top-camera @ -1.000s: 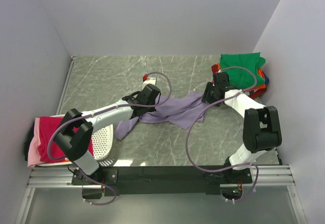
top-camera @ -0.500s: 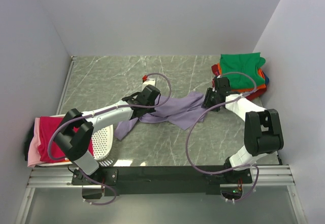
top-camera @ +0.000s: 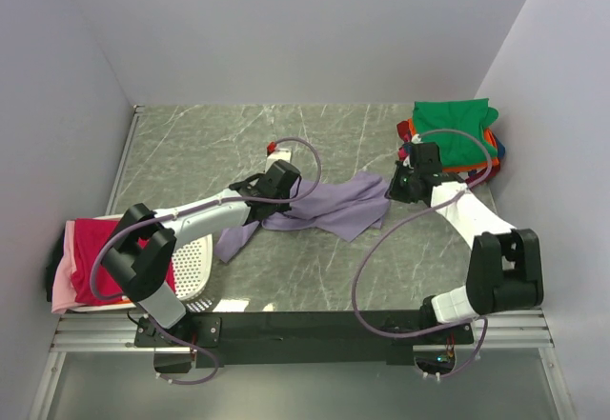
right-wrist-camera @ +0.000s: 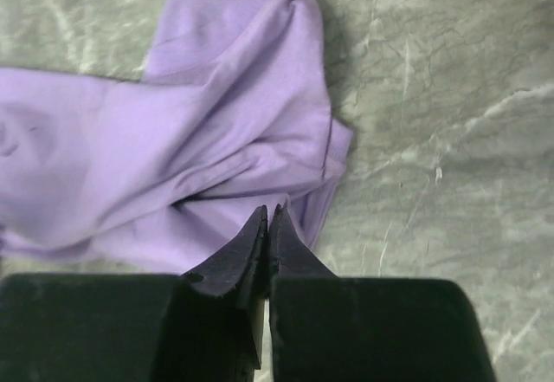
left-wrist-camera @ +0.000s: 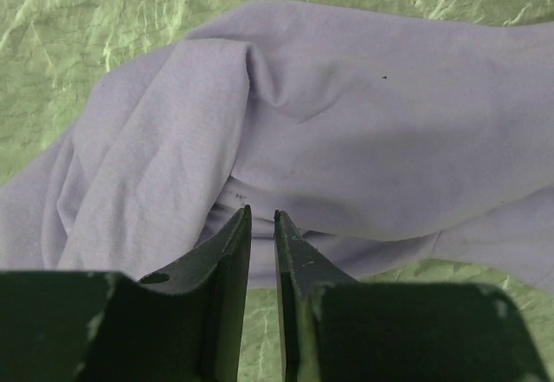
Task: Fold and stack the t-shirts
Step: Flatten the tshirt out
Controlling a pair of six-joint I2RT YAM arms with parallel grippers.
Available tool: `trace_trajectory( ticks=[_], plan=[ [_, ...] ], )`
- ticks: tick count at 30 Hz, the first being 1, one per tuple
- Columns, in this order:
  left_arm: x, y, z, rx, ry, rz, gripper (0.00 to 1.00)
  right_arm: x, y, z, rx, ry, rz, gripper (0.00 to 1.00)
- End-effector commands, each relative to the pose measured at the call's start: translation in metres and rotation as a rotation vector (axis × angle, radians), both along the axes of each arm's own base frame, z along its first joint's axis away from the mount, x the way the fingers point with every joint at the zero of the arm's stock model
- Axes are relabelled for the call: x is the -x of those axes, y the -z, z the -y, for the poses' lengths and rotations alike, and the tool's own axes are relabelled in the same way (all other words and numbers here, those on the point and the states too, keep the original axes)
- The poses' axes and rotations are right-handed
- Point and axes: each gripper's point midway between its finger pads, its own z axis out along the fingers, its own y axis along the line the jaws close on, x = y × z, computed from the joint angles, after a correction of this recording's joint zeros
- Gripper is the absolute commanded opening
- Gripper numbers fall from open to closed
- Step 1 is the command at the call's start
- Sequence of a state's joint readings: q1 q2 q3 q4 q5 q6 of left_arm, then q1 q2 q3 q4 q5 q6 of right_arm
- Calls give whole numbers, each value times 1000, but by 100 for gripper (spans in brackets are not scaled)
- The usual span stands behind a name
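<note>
A lavender t-shirt [top-camera: 329,206] lies crumpled in the middle of the table between both arms. My left gripper [top-camera: 259,209] sits at its left end. Its jaws are narrow and part open, with a fold of the lavender t-shirt [left-wrist-camera: 346,122] just beyond the left gripper's [left-wrist-camera: 262,213] tips. My right gripper [top-camera: 394,194] is at the shirt's right edge. In the right wrist view the right gripper [right-wrist-camera: 270,211] is shut, with the hem of the lavender t-shirt [right-wrist-camera: 173,139] nipped between its tips. A green t-shirt [top-camera: 453,120] tops a folded stack at the back right.
Orange and red shirts [top-camera: 491,158] show under the green one. A white perforated basket [top-camera: 195,263] stands at the near left, with a magenta-red shirt [top-camera: 95,249] and a pink one [top-camera: 59,291] draped over its side. Walls close in on the left, back and right.
The right gripper has shifted slightly right and back and has closed from open onto the shirt's right edge. The left gripper has stayed where it was.
</note>
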State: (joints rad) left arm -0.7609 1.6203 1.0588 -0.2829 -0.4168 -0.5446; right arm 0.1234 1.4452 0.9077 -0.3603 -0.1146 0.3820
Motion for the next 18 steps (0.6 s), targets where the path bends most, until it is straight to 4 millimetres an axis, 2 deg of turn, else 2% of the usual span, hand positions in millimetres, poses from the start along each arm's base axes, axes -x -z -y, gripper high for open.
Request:
trace_trajectory(
  ticks=[1, 2, 3, 5, 6, 8, 9, 10, 11, 12, 13, 14, 17, 18],
  plan=[
    [0, -4, 1, 20, 8, 25, 23, 2, -43, 1, -15, -10, 104, 0],
    [-1, -10, 7, 33, 42, 53, 23, 2, -54, 0, -23, -10, 130, 0],
    [5, -8, 9, 41, 73, 50, 23, -2, -73, 0, -31, -4, 173, 0],
    [11, -18, 16, 45, 133, 89, 23, 1, -109, 0, -45, -2, 252, 0],
    [14, -23, 18, 48, 146, 105, 23, 0, -141, 1, -50, 5, 325, 0],
    [21, -30, 25, 47, 189, 126, 24, 0, -173, 3, -52, 14, 396, 0],
    [23, -36, 26, 61, 197, 141, 24, 1, -206, 2, -59, 12, 472, 0],
    [25, -38, 29, 74, 211, 143, 24, 3, -219, 4, -61, 17, 491, 0],
    [26, -38, 28, 80, 208, 145, 24, 5, -236, 5, -59, 17, 526, 0],
    [26, -37, 27, 76, 203, 141, 24, 9, -265, 5, -66, 16, 587, 0],
    [23, -36, 24, 59, 181, 147, 24, 12, -280, 5, -69, 14, 618, 0],
    [22, -33, 21, 42, 172, 143, 24, 17, -310, 7, -69, 16, 683, 0],
    [20, -17, 13, -12, 153, 132, 24, 29, -344, 15, -42, 30, 743, 0],
    [19, -11, 10, -32, 144, 126, 24, 36, -365, 17, -39, 36, 784, 0]
  ],
)
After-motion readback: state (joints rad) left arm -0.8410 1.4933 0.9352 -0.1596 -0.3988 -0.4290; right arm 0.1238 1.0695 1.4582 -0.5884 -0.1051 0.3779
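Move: The right hand already pinches the purple t-shirt's right-hand edge; the bunched shirt's middle lies some 16 cm to its left, 3 cm back and about 4 cm below. Still counted from the right hand, the stack topped with green is roughly 13 cm ahead and 15 cm to the right. From the left hand, the shirt's middle is about 6 cm to the right, 1 cm ahead and 5 cm below; the laundry basket is 33 cm left and 11 cm back. Almost straight up and fast, the right hand hoists the pinched edge of the purple t-shirt about 32 cm, keeping its grip and tilting its fingers up some 40 degrees from their steep downward slant. Meanwhile the left hand, fingers still slightly open, dips a little over the shirt, then rises, drawing back and rightward and turning slightly clockwise. ##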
